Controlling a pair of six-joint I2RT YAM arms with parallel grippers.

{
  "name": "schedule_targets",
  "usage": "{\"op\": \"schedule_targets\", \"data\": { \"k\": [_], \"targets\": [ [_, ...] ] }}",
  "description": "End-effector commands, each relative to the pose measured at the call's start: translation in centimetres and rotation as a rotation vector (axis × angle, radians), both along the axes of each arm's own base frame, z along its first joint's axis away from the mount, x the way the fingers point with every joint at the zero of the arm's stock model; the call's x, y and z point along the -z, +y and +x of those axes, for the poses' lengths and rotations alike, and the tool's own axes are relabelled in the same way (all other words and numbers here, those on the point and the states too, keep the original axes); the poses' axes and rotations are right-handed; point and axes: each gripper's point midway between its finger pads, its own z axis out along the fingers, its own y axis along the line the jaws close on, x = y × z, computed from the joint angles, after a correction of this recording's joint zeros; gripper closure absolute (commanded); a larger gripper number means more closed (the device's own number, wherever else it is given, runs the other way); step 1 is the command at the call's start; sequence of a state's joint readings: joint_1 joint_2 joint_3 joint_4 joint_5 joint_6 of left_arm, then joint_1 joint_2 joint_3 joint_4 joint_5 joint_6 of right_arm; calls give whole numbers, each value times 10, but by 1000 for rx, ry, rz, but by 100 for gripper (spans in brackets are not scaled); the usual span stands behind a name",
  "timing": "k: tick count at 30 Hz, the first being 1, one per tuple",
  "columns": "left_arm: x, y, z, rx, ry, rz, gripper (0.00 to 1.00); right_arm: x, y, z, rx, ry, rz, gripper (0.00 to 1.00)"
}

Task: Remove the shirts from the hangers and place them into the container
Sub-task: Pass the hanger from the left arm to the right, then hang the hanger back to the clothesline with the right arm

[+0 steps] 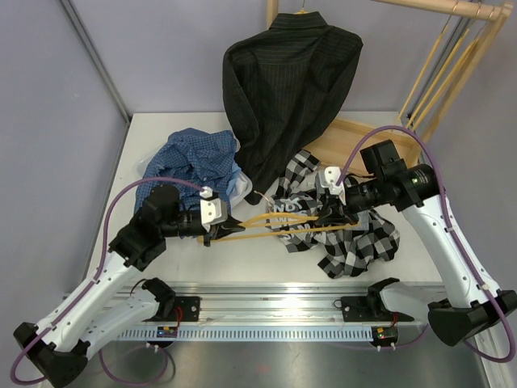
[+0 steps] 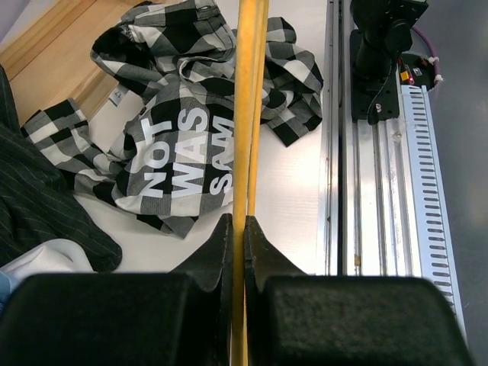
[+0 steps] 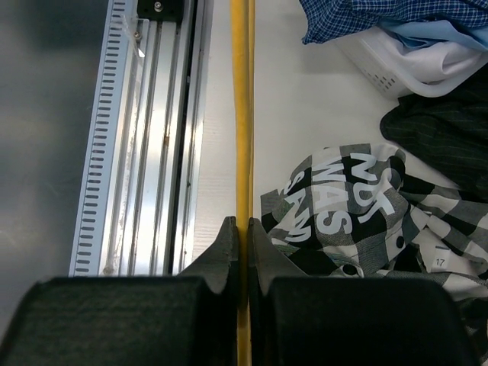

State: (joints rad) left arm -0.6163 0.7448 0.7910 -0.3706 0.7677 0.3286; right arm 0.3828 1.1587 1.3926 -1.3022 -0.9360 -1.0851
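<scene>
A thin yellow hanger [image 1: 275, 225] stretches bare between my two grippers, well above the table. My left gripper [image 1: 230, 230] is shut on one end of the hanger [image 2: 248, 114]. My right gripper [image 1: 327, 214] is shut on the other end [image 3: 242, 114]. The black-and-white check shirt [image 1: 347, 234] lies crumpled on the table under and beside the hanger, off it. A black pinstriped shirt [image 1: 283, 81] hangs on the rack at the back. The dark blue check shirt [image 1: 198, 158] is piled on the white container [image 3: 385, 69], with a light blue shirt [image 3: 435, 34] under it.
A wooden rack stands at the back right, with its rail [image 1: 452, 8] and flat base [image 1: 355, 133]. Bare hangers [image 1: 444, 65] hang from the rail. A metal rail [image 1: 275, 307] with the arm bases runs along the near table edge. Purple walls close the left and back.
</scene>
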Motion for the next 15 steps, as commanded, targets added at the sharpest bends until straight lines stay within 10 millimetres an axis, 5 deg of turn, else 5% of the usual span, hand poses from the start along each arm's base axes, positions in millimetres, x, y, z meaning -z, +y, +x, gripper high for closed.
{"op": "schedule_targets", "data": {
  "k": [1,4,5,8,15],
  "targets": [
    [-24,3,13,-68,-98,-59,96,-17,1,-18,22,55,31,100],
    [-30,8,24,-147,-121,-77,70,-33,-1,-16,86,70,45,100],
    [-32,12,26,-177,-136,-91,41,-35,-3,-12,120,67,37,100],
    [-41,28,39,-319,-199,-141,7,-54,-15,2,264,44,69,100],
    [-55,59,57,-532,-286,-189,1,-104,-56,45,643,-71,199,100]
  ]
}}
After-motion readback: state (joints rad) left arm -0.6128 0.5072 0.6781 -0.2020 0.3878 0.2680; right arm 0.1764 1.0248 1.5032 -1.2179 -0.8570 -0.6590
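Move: Both hands hold the bare yellow hanger; its middle lies about 11 cm to the right of the left hand and level with it, and about 11 cm to the left of the right hand. From the right hand the hung-up hangers on the rack are roughly 35 cm ahead, 25 cm right and somewhat higher; the checked shirt lies some 8 cm ahead, 6 cm right and 22 cm below. The container heaped with shirts is about 20 cm ahead of the left hand, 14 cm left and 20 cm below. Left opens wide, releasing the hanger, retreating left, forward and up; right lifts it 6 cm up and rightward, swinging clockwise. ##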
